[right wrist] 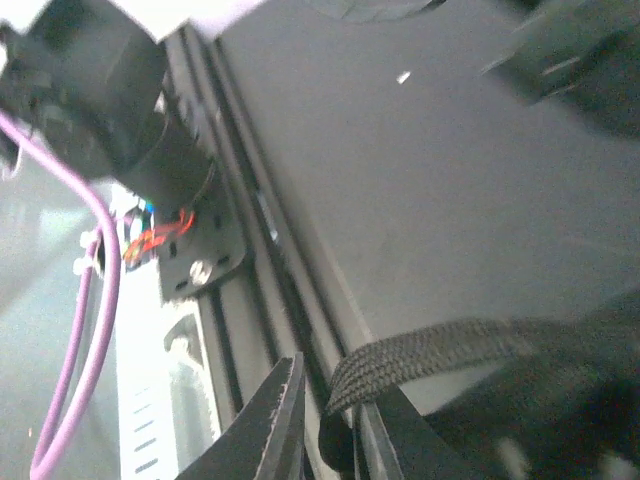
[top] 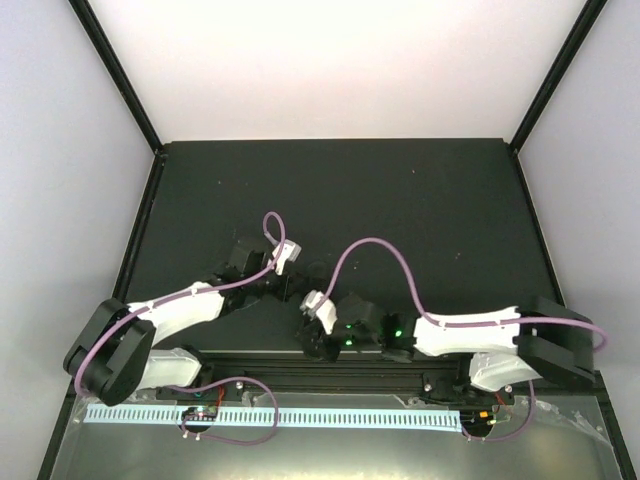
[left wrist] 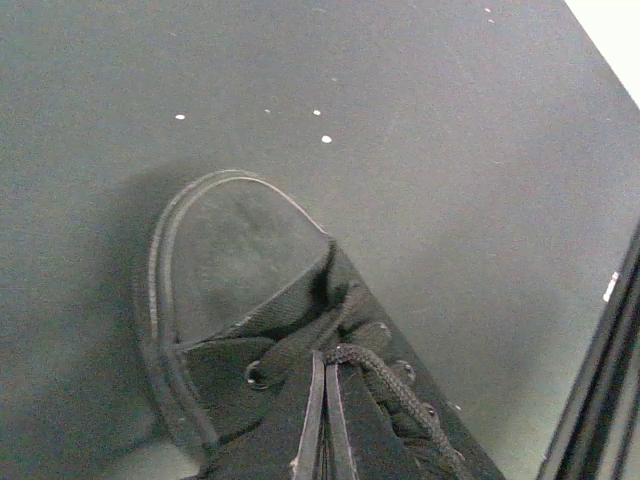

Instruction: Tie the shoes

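Note:
The black shoe [left wrist: 235, 260] lies on the black mat, its rounded toe cap towards the far end in the left wrist view. In the top view it barely shows against the mat between the two grippers. My left gripper [left wrist: 326, 365] is over the shoe's eyelets with its jaws pressed together, and a braided black lace [left wrist: 400, 392] runs off from its tips. In the top view the left gripper [top: 298, 280] is just above the right gripper [top: 309, 345]. My right gripper [right wrist: 325, 420] is opening and letting go of a lace [right wrist: 470, 345] near the table's front rail.
The black front rail [right wrist: 255, 250] with the left arm's base motor [right wrist: 110, 90] and its purple cable [right wrist: 95, 300] lies just beyond my right fingers. The rail also shows at the right edge of the left wrist view [left wrist: 600, 380]. Black frame posts stand at the mat's back corners.

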Action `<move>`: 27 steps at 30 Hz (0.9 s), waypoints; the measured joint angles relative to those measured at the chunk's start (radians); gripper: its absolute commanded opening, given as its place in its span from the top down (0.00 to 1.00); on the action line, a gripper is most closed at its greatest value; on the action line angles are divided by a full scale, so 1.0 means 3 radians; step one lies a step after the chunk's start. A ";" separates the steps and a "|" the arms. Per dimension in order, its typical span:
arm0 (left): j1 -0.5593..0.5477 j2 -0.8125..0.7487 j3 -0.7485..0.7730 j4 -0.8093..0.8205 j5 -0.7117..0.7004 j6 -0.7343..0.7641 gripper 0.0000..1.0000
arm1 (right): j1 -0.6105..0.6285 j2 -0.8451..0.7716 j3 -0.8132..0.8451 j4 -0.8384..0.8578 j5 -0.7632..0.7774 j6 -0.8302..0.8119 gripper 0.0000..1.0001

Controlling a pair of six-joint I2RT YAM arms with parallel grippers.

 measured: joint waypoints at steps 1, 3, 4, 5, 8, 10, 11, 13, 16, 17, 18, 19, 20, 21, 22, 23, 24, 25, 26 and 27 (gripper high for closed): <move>0.0003 0.0034 0.0005 0.0023 0.0062 0.0005 0.99 | 0.0062 0.0125 0.0046 -0.0017 -0.0024 -0.0025 0.79; 0.0003 0.0069 0.0006 0.0061 0.0163 0.0018 0.98 | 0.0200 0.0387 0.0202 -0.0078 -0.0075 -0.0099 0.72; 0.0003 0.0069 0.0006 0.0075 0.0197 0.0025 0.98 | 0.0263 0.0484 0.0280 -0.0103 -0.0100 -0.0130 0.68; 0.0004 0.0069 0.0006 0.0092 0.0230 0.0033 0.98 | 0.0337 0.0580 0.0389 -0.0159 -0.0113 -0.0186 0.66; 0.0005 0.0069 0.0024 0.0106 0.0309 0.0070 0.98 | 0.0529 0.0765 0.0698 -0.0296 -0.0132 -0.0309 0.53; 0.0005 0.0069 0.0025 0.0125 0.0345 0.0092 0.98 | 0.0613 0.0797 0.0810 -0.0354 -0.0128 -0.0371 0.46; 0.0005 0.0069 0.0025 0.0125 0.0356 0.0098 0.98 | 0.0640 0.0792 0.0834 -0.0388 -0.0118 -0.0403 0.40; 0.0005 0.0069 0.0025 0.0127 0.0379 0.0116 0.98 | 0.0655 0.0738 0.0830 -0.0474 -0.0083 -0.0436 0.29; 0.0005 0.0069 0.0025 0.0132 0.0408 0.0145 0.98 | 0.0646 0.0495 0.0721 -0.0605 0.0056 -0.0437 0.21; 0.0005 0.0069 0.0025 0.0140 0.0421 0.0154 0.98 | 0.0624 0.0342 0.0670 -0.0656 0.0113 -0.0435 0.19; 0.0005 0.0069 0.0025 0.0146 0.0432 0.0158 0.98 | 0.0600 0.0201 0.0632 -0.0693 0.0144 -0.0426 0.17; 0.0005 0.0069 0.0025 0.0155 0.0445 0.0161 0.99 | 0.0559 0.0076 0.0601 -0.0711 0.0160 -0.0412 0.16; 0.0005 0.0067 0.0025 0.0168 0.0459 0.0168 0.98 | 0.0490 -0.0067 0.0571 -0.0720 0.0164 -0.0413 0.15; 0.0005 0.0067 0.0025 0.0177 0.0470 0.0169 0.98 | 0.0380 -0.0237 0.0534 -0.0720 0.0168 -0.0412 0.13; 0.0005 0.0067 0.0025 0.0189 0.0481 0.0170 0.99 | 0.0287 -0.0355 0.0512 -0.0721 0.0170 -0.0402 0.11; 0.0005 0.0066 0.0025 0.0197 0.0490 0.0172 0.98 | 0.0191 -0.0472 0.0490 -0.0720 0.0168 -0.0392 0.10; 0.0005 0.0066 0.0025 0.0203 0.0500 0.0173 0.98 | 0.0093 -0.0573 0.0467 -0.0720 0.0168 -0.0376 0.10; 0.0005 0.0066 0.0025 0.0211 0.0509 0.0174 0.98 | -0.0029 -0.0683 0.0434 -0.0717 0.0165 -0.0359 0.10; 0.0005 0.0066 0.0025 0.0219 0.0524 0.0177 0.98 | -0.0120 -0.0758 0.0403 -0.0717 0.0161 -0.0341 0.10; 0.0005 0.0065 0.0025 0.0223 0.0537 0.0179 0.98 | -0.0224 -0.0834 0.0367 -0.0716 0.0144 -0.0324 0.11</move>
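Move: The lace end lies at the right fingertips and is taken to the bare table just left of the shoe's heel, about 7 cm to that hand's left, 4 cm ahead and 12 cm below. The shoe's middle is roughly 10 cm ahead of this hand, level with it sideways and some 9 cm down. From the left hand, that spot lies about 9 cm back, 2 cm left and 8 cm down; the shoe's middle is 3 cm back and 5 cm right, 5 cm below. The lace end is drawn back past the shoe's heel and left, about 7 cm back and 6 cm left with a slight dip, and let go as the right fingers open wide; that hand then swings forward and right, rising to some 9 cm above its start. The left fingers stay shut on their lace, easing about 3 cm right, up and back. ##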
